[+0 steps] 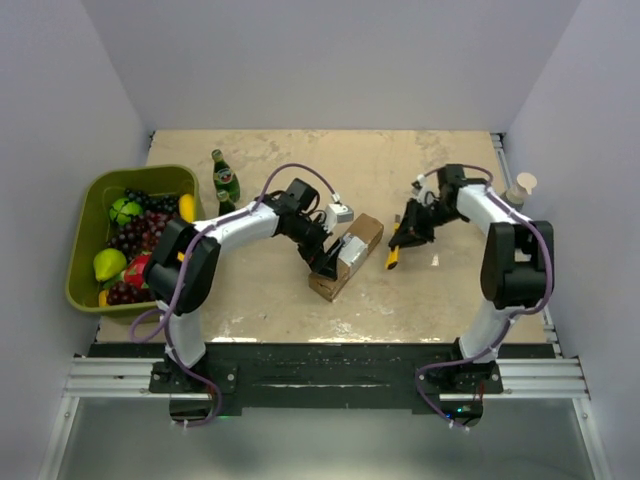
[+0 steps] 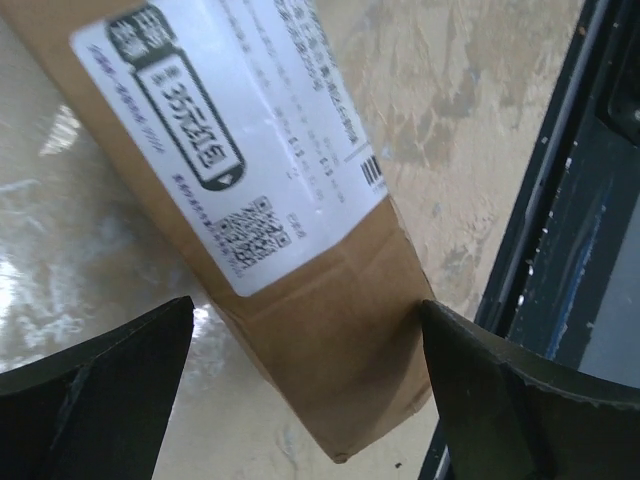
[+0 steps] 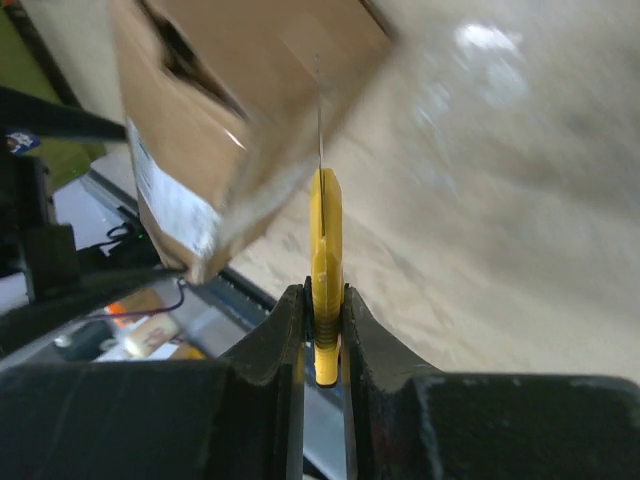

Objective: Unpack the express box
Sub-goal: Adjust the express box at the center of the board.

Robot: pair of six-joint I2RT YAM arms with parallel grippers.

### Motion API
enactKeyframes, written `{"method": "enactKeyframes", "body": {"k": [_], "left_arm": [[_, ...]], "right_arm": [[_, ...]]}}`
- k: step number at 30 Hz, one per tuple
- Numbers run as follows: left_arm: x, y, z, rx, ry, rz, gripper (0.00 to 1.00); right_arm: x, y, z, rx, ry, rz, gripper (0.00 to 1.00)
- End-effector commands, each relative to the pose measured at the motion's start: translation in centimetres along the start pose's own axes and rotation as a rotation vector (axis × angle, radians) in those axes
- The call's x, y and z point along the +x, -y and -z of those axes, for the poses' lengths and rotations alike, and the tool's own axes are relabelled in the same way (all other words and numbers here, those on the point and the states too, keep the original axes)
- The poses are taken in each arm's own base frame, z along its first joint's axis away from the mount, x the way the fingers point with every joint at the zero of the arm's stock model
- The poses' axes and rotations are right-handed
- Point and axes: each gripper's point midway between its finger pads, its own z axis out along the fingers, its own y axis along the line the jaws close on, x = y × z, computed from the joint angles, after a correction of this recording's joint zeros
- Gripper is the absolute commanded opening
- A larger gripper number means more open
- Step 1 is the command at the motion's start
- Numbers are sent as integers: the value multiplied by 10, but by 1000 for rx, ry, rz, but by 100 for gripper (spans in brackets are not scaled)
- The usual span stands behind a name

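The express box (image 1: pixel 362 236), a long brown carton with a white label, lies slantwise at the middle of the table. My left gripper (image 1: pixel 326 262) straddles its near end. In the left wrist view that gripper (image 2: pixel 305 312) stands open, with the box (image 2: pixel 330 330) between its wide fingers. The right-hand finger (image 2: pixel 500 390) is at the carton's edge and the other finger is apart from it. My right gripper (image 1: pixel 406 234) is shut on a yellow utility knife (image 1: pixel 393 259) to the right of the box. In the right wrist view the gripper (image 3: pixel 323 296) pinches the knife (image 3: pixel 325 240), whose thin blade points at the box (image 3: pixel 230 100).
A green bin (image 1: pixel 82 215) of fruit stands at the left edge. A green bottle (image 1: pixel 225 180) stands upright behind the left arm. A small pale cup (image 1: pixel 520 188) sits at the right table edge. The black base rail (image 1: pixel 330 355) runs along the near edge.
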Motion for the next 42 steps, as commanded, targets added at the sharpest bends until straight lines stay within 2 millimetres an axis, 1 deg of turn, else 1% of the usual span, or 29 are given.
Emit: {"method": "enactKeyframes", "body": {"k": [1, 2, 3, 4, 6, 7, 9, 11, 13, 15, 16, 17, 18, 19, 20, 21, 22, 23, 25, 27, 30, 31, 32, 33, 34, 36, 39, 40, 42], "left_arm": [[-4, 20, 11, 60, 48, -27, 99], [-4, 21, 12, 61, 49, -40, 99], [-1, 22, 12, 67, 50, -41, 99], [-1, 23, 12, 69, 55, -46, 98], [2, 24, 14, 63, 58, -44, 98], [3, 26, 14, 64, 57, -44, 98], [4, 27, 18, 50, 58, -55, 98], [2, 21, 26, 8, 59, -63, 98], [0, 7, 34, -63, 63, -57, 98], [-8, -15, 52, -143, 88, -31, 99], [-11, -28, 60, -183, 102, 9, 100], [-12, -39, 62, -207, 104, 39, 100], [-26, -47, 68, -229, 130, 44, 100], [-30, -52, 68, -227, 137, 65, 100], [-29, -58, 58, -204, 120, 85, 100], [-43, -54, 56, -159, 146, 76, 100], [-46, -54, 50, -119, 149, 99, 100], [-56, -46, 38, -6, 171, 93, 100], [-67, -37, 29, 113, 199, 101, 100], [-82, -42, 17, 170, 233, 94, 100], [-94, -67, -1, 147, 231, 83, 100], [-99, -74, -5, 144, 236, 67, 100], [-111, -85, -11, 138, 244, 52, 100], [-115, -93, -14, 122, 247, 42, 100], [-121, -98, -15, 114, 255, 20, 100], [-131, -109, -15, 73, 265, 3, 100], [-118, -115, -9, 5, 221, 4, 100], [-114, -117, -4, -13, 217, 11, 100], [-112, -113, 11, -53, 220, 8, 100]], "right_arm": [[-45, -46, -43, -16, 91, 163, 0], [-49, -48, -50, -6, 97, 180, 0], [-49, -51, -65, 1, 75, 199, 0], [-61, -60, -68, -8, 97, 222, 0], [-69, -66, -82, -19, 85, 238, 0], [-82, -79, -79, -35, 113, 271, 0], [-95, -87, -78, -39, 133, 326, 0], [-104, -95, -68, -36, 147, 355, 0], [-104, -99, -51, -55, 146, 380, 0], [-108, -96, -31, -87, 162, 389, 0], [-102, -107, -17, -160, 149, 402, 0], [-102, -108, -7, -169, 148, 413, 0], [-107, -100, 5, -157, 161, 437, 0], [-106, -101, 17, -159, 161, 430, 0], [-107, -103, 27, -165, 182, 431, 0], [-109, -98, 32, -162, 192, 399, 0], [-110, -94, 33, -135, 202, 384, 0], [-107, -94, 34, -128, 196, 380, 0], [-95, -84, 31, -99, 167, 379, 0], [-80, -79, 31, -100, 149, 364, 0], [-58, -82, 37, -112, 149, 336, 0], [-56, -83, 39, -112, 162, 340, 0], [-51, -84, 43, -109, 170, 346, 0], [-45, -79, 43, -94, 166, 346, 0], [-40, -80, 49, -81, 178, 362, 0], [-30, -69, 47, -60, 159, 375, 0], [-16, -69, 44, -149, 110, 413, 0], [-9, -73, 44, -203, 79, 402, 0], [-8, -75, 42, -286, 48, 409, 0]]}}
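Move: Just off the express box's near end, the open left hand has the box's middle about 4 cm ahead and 6 cm to its right, some 3 cm lower; the box slants away forward and right. The yellow knife lies about 18 cm right of the left hand and 6 cm ahead, still gripped in the right fingers. From the right hand, the box's middle is some 12 cm left, 4 cm back and 4 cm lower. Easing back about 2.5 cm first, the open left hand then goes forward some 17 cm, bowing left around the box before coming in rightward, its near finger ending at the label on the box's far half. The right hand, keeping the knife, sweeps forward and left past the far end, then returns right, rises about 8 cm and draws back, its wrist tilting some 20 degrees. ##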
